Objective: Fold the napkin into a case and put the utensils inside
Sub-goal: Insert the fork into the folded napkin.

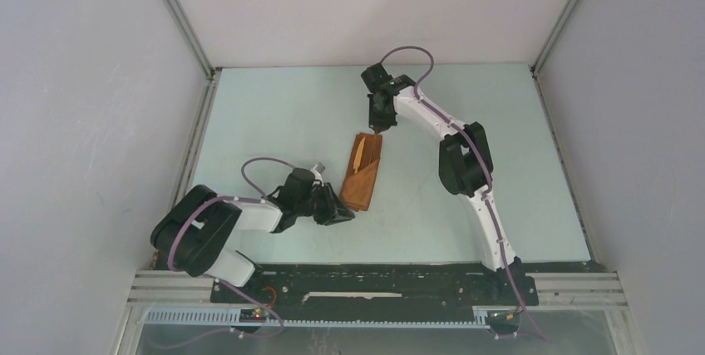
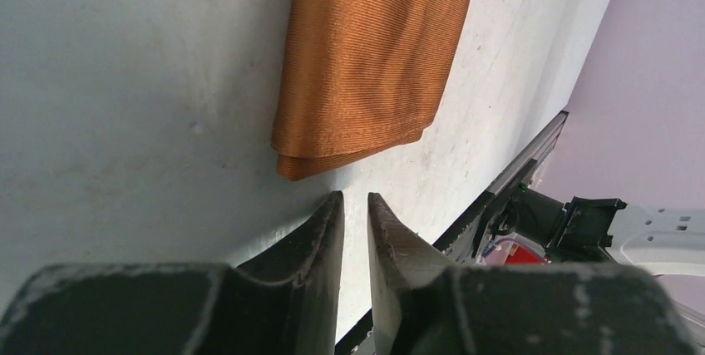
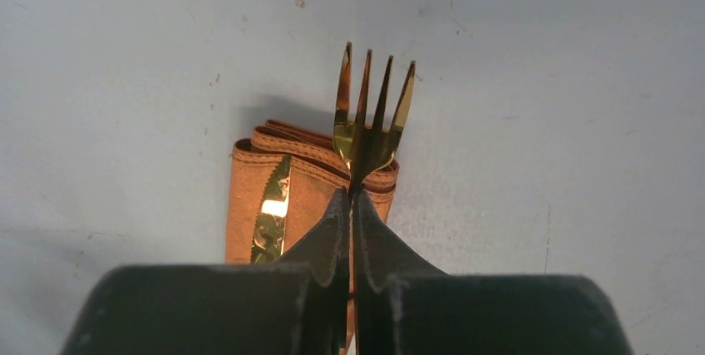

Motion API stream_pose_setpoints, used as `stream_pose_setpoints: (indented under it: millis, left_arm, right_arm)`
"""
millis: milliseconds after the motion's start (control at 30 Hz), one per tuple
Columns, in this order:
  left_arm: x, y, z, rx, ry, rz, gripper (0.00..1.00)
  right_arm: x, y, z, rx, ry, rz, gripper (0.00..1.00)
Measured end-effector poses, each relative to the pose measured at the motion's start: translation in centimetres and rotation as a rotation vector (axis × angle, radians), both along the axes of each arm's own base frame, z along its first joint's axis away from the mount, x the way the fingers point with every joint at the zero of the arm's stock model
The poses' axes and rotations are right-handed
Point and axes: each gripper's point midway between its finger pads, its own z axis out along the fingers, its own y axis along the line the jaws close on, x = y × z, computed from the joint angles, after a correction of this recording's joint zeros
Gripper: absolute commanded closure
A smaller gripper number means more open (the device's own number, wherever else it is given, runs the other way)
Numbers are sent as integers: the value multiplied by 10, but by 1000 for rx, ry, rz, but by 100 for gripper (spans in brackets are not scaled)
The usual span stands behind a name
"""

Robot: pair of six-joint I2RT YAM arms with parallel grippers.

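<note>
The rust-orange napkin lies folded as a narrow case [image 1: 363,174] in the middle of the table. A golden knife [image 3: 270,214] lies tucked in it, blade showing. My right gripper [image 3: 351,195] is shut on the golden fork [image 3: 370,114] at its neck, over the far end of the case [image 3: 249,205]; the tines stick out past the cloth's far edge. In the top view the right gripper [image 1: 378,128] is at the case's far end. My left gripper [image 2: 356,199] is nearly shut, with a narrow gap and nothing in it, just short of the case's near end [image 2: 366,64]; it also shows in the top view [image 1: 343,210].
The pale table [image 1: 274,114] is walled by grey panels with metal rails on the left and right. The black base rail [image 1: 374,276] runs along the near edge. The right arm's base shows in the left wrist view [image 2: 582,222].
</note>
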Motion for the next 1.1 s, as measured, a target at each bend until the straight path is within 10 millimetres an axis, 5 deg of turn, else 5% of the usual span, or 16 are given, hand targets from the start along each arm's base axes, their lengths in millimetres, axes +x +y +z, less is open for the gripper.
stream_pose_setpoints:
  millis: [1100]
  left_arm:
    - [7,-10,-3,-97,-28,23,77]
  right_arm:
    - [-85,15,-31,4,152,-73,100]
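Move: The right hand holds the fork by its handle, tines pointing forward; the napkin's slanting pocket mouth lies about 10 cm back, 2 cm to its left and some 5 cm below. The knife, already in the napkin, is about 7 cm back, 5 cm left and equally low. From the left hand, the napkin's near end is about 3 cm ahead and 1 cm right, nearly level; the pocket mouth is 16 cm ahead and 4 cm right, also nearly level. The right hand keeps its shut grip on the fork and draws it back about 9 cm over the napkin beside the knife, sinking some 3 cm as it goes (a small dip, a near-level stretch, then down again), sliding the handle end-first into the pocket while the fingers tip about 10 degrees nearer to straight down. The left hand, low by the near end with its fingers slightly open, creeps about 1 cm right and slightly forward to the near corner, then stays there. ##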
